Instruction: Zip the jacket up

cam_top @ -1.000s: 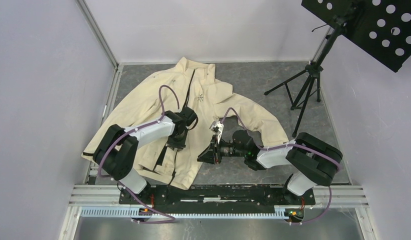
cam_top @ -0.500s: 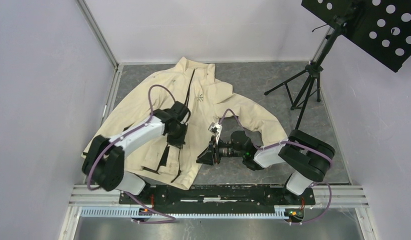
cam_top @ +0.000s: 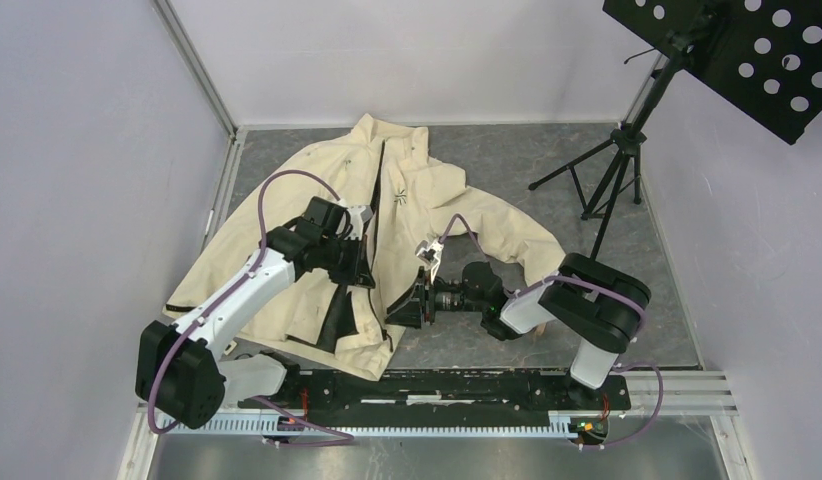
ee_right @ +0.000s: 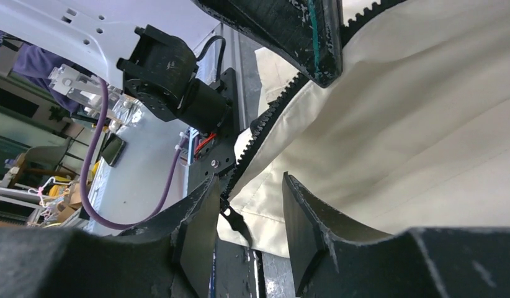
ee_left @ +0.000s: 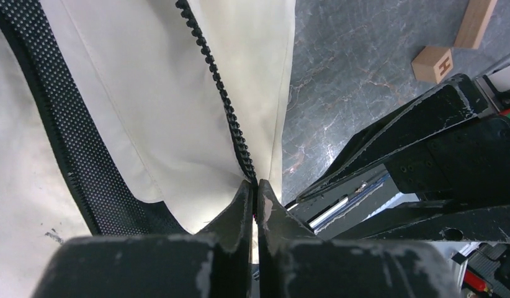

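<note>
The cream jacket (cam_top: 427,200) lies spread on the grey floor, its front open along the dark zipper (ee_left: 220,93). My left gripper (cam_top: 365,277) is shut on the zipper edge, pinching the teeth (ee_left: 254,189) beside the black mesh lining (ee_left: 66,143). My right gripper (cam_top: 392,314) is open at the jacket's bottom hem. In the right wrist view its jaws (ee_right: 249,181) stand apart around the hem corner, with the dark zipper pull tab (ee_right: 235,218) between them, close to the left finger (ee_right: 196,230). The toothed zipper edge (ee_right: 265,118) runs upward to the left gripper's finger (ee_right: 283,31).
A black tripod music stand (cam_top: 612,170) stands at the back right, its perforated plate (cam_top: 747,50) overhead. Two wooden blocks (ee_left: 433,62) lie on the floor near the arm bases. The black base rail (cam_top: 437,385) runs along the near edge. Walls close in on both sides.
The left gripper closed on the zipper edge and drew it up. The right gripper stayed at the hem and opened wider.
</note>
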Robot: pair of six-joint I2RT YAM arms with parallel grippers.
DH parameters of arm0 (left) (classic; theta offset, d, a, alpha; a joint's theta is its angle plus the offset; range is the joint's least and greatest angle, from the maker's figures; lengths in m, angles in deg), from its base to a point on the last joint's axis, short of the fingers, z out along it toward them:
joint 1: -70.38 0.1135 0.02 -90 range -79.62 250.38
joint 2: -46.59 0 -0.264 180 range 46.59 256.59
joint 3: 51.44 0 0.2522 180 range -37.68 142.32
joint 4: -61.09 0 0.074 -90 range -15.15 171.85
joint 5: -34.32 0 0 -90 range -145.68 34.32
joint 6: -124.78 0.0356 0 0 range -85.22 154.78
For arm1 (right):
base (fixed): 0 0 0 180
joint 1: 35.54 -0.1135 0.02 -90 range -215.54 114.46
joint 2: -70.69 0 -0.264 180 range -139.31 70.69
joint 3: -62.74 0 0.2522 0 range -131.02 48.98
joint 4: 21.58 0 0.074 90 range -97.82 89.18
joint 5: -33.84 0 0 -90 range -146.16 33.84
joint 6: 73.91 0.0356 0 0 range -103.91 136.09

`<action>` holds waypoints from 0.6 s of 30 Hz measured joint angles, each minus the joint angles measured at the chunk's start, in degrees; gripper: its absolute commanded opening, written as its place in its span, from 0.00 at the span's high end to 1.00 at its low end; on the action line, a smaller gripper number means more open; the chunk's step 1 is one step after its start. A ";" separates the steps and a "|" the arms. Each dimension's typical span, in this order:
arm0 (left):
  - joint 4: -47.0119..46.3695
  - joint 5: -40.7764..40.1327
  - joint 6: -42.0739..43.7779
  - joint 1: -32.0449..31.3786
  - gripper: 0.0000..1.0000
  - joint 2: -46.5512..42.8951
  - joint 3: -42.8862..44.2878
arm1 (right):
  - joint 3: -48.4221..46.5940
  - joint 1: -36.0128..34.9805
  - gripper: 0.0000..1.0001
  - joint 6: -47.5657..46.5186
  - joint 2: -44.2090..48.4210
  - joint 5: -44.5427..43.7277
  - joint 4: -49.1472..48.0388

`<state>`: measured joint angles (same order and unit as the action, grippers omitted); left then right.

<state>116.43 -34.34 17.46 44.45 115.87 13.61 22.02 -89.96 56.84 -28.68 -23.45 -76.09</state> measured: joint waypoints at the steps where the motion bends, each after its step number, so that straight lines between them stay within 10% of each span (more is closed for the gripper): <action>1: -0.09 0.35 0.17 0.07 0.98 -0.02 -0.09 | -0.02 -0.02 0.56 0.48 -0.39 0.17 -0.74; 9: -2.60 3.10 0.31 0.20 0.98 -0.76 -1.46 | -3.98 -2.71 0.78 4.42 -4.59 1.53 -4.42; 18: -8.33 6.88 -2.62 0.22 0.98 -0.57 -3.93 | -10.32 -6.58 0.73 4.20 -6.45 0.28 -2.01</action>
<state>108.10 -27.45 14.84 44.67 115.30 9.67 11.70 -96.54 61.04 -35.13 -23.16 -78.10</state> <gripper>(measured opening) 0.044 0.229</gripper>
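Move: The zipper's lower end hangs roughly 3 cm back, 2 cm left and 4 cm below the open right hand. The left gripper's pinch on the tape is about 6 cm ahead and 5 cm left of that hand, nearly at its height; the black lining lies some 11 cm left, 2 cm ahead and 8 cm down. From the left hand, the zipper's lower end is about 9 cm back, 3 cm right and 5 cm below. Leftward about 5 cm, with some 2.5 cm of drawing back and as much of rising, the right hand slides its sideways-pointing fingers in beneath the left gripper by the hanging zipper tape, halving their gap without shutting. The left hand keeps its pinch on the tape and eases about 2 cm right to meet it, tilting slightly. ##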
